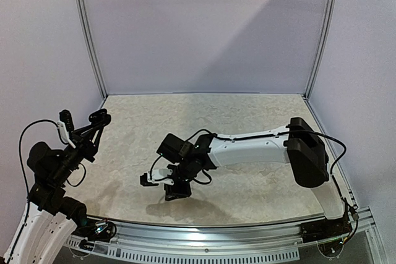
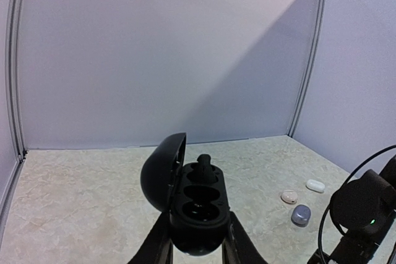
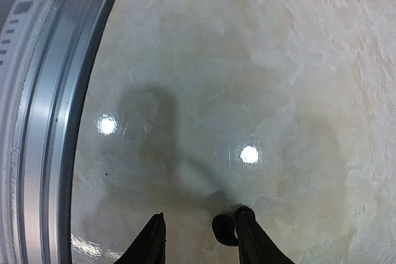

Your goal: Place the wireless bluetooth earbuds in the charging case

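My left gripper [image 2: 198, 230] is shut on a black charging case [image 2: 197, 205] and holds it above the table with its lid swung open to the left. One black earbud [image 2: 205, 166] stands in the case's far socket. The nearer sockets look dark and hollow. In the top view the case [image 1: 101, 117] is at the far left. My right gripper [image 3: 200, 214] points down at the table, open. A black earbud [image 3: 224, 229] rests against the inner side of its right finger [image 3: 247, 233], well apart from the left one. Whether it lies on the table I cannot tell.
Three small closed earbud cases lie on the table right of the case: a cream one [image 2: 289, 196], a white one [image 2: 315, 185] and a greyish one [image 2: 301, 214]. The right arm [image 2: 362, 208] stands just beyond them. The table's metal front rail [image 3: 43, 122] runs close by the right gripper.
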`<action>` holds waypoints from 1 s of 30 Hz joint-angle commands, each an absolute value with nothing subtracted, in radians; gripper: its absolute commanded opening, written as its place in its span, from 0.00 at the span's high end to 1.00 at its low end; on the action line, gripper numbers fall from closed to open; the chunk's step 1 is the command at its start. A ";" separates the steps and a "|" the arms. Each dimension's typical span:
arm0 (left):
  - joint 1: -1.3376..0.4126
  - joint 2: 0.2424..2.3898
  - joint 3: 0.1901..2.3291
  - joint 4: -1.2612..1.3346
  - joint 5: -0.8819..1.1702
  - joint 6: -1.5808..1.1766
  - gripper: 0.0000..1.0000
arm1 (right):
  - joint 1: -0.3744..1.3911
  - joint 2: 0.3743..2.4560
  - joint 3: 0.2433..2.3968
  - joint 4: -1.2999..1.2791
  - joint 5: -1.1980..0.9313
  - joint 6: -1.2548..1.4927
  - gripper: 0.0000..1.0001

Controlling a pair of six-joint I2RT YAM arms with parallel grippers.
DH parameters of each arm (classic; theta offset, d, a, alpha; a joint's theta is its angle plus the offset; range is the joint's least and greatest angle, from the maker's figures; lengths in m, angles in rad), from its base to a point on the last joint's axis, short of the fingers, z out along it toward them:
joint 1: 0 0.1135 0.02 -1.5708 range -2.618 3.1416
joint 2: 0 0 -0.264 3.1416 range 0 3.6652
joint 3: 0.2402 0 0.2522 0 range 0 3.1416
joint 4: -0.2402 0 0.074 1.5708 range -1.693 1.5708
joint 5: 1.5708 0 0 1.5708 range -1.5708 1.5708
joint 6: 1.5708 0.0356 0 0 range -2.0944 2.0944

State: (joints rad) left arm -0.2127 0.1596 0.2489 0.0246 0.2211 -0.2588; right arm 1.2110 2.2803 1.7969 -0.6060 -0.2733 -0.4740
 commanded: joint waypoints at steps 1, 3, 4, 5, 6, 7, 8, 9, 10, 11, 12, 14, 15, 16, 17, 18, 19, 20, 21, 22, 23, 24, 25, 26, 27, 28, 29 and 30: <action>-0.199 0.166 0.262 0.040 0.230 -0.249 1.00 | 1.169 2.225 1.851 -0.607 -0.363 -0.335 0.59; -0.198 0.166 0.262 0.040 0.231 -0.249 1.00 | 1.144 2.222 1.845 -0.585 -0.385 -0.268 0.60; -0.197 0.166 0.262 0.041 0.231 -0.249 1.00 | 1.136 2.223 1.844 -0.581 -0.373 -0.241 0.60; -0.198 0.167 0.262 0.040 0.233 -0.249 1.00 | 1.131 2.228 1.847 -0.581 -0.355 -0.225 0.63; -0.197 0.166 0.262 0.040 0.233 -0.249 1.00 | 1.123 2.235 1.855 -0.595 -0.334 -0.201 0.66; -0.198 0.166 0.262 0.040 0.233 -0.249 1.00 | 1.119 2.249 1.873 -0.617 -0.322 -0.189 0.67; -0.198 0.165 0.262 0.039 0.233 -0.247 1.00 | 1.114 2.263 1.893 -0.646 -0.318 -0.175 0.68; -0.198 0.165 0.262 0.038 0.233 -0.247 1.00 | 1.112 2.287 1.911 -0.672 -0.311 -0.165 0.68; -0.197 0.165 0.262 0.037 0.233 -0.247 1.00 | 1.110 2.299 1.922 -0.695 -0.305 -0.150 0.68; -0.198 0.164 0.262 0.037 0.233 -0.247 1.00 | 1.110 2.313 1.927 -0.710 -0.298 -0.139 0.68; -0.198 0.164 0.262 0.037 0.233 -0.247 1.00 | 1.110 2.324 1.927 -0.721 -0.289 -0.130 0.69; -0.198 0.164 0.262 0.037 0.233 -0.246 1.00 | 1.109 2.331 1.930 -0.739 -0.279 -0.088 0.69; -0.197 0.164 0.262 0.038 0.234 -0.246 1.00 | 1.108 2.333 1.931 -0.744 -0.278 -0.057 0.69; -0.197 0.165 0.262 0.037 0.235 -0.245 1.00 | 1.106 2.333 1.932 -0.748 -0.276 -0.026 0.69; -0.198 0.164 0.262 0.037 0.236 -0.245 1.00 | 1.107 2.333 1.933 -0.754 -0.274 0.043 0.69; -0.198 0.165 0.262 0.037 0.237 -0.245 1.00 | 1.106 2.333 1.933 -0.762 -0.268 0.098 0.68; -0.197 0.164 0.262 0.038 0.237 -0.246 1.00 | 1.104 2.332 1.933 -0.775 -0.265 0.142 0.66; -0.198 0.164 0.262 0.038 0.237 -0.247 1.00 | 1.103 2.331 1.931 -0.784 -0.269 0.214 0.64; -0.198 0.164 0.261 0.039 0.239 -0.248 1.00 | 1.103 2.329 1.928 -0.792 -0.275 0.256 0.63; -0.198 0.163 0.261 0.041 0.241 -0.249 1.00 | 1.103 2.329 1.922 -0.794 -0.284 0.304 0.63; -0.198 0.162 0.260 0.043 0.242 -0.250 1.00 | 1.104 2.326 1.917 -0.793 -0.290 0.340 0.63; -0.198 0.162 0.259 0.044 0.243 -0.251 1.00 | 1.104 2.325 1.911 -0.786 -0.296 0.390 0.63; -0.198 0.160 0.259 0.044 0.245 -0.253 1.00 | 1.104 2.323 1.903 -0.779 -0.299 0.415 0.63; -0.198 0.159 0.259 0.044 0.247 -0.253 1.00 | 1.105 2.320 1.896 -0.772 -0.301 0.444 0.63; -0.198 0.156 0.258 0.044 0.247 -0.253 1.00 | 1.106 2.320 1.891 -0.767 -0.301 0.468 0.64; -0.198 0.155 0.259 0.043 0.247 -0.253 1.00 | 1.108 2.323 1.889 -0.767 -0.298 0.477 0.65; -0.197 0.153 0.259 0.042 0.247 -0.253 1.00 | 1.110 2.327 1.890 -0.769 -0.296 0.487 0.65; -0.198 0.151 0.260 0.041 0.246 -0.253 1.00 | 1.112 2.335 1.889 -0.770 -0.299 0.495 0.65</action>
State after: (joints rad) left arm -0.2108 0.1593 0.2489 0.0254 0.2344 -0.2569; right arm 1.1015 2.3184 1.9076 -0.7624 -0.2913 0.3656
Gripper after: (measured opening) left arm 0.245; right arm 0.352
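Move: The last loose black earbud lies just under the right hand's forward finger, about 2 cm ahead of the hand point, level with it sideways and 2 cm below. The blue-grey case sits some 18 cm ahead and 20 cm to the right of that hand, on the table. From the left hand, which holds the open black case, the earbud is roughly 6 cm back, 17 cm to the right and 25 cm below. Forward and up, the right hand clears the black earbud, climbing nearly 4 cm, then sinks back to about its starting height while easing slightly back and to the right. It ends about 5 cm farther forward, away from the earbud, turned some 50 degrees clockwise, fingers still partly open and pointing down and left. The left hand holds the open case still. ##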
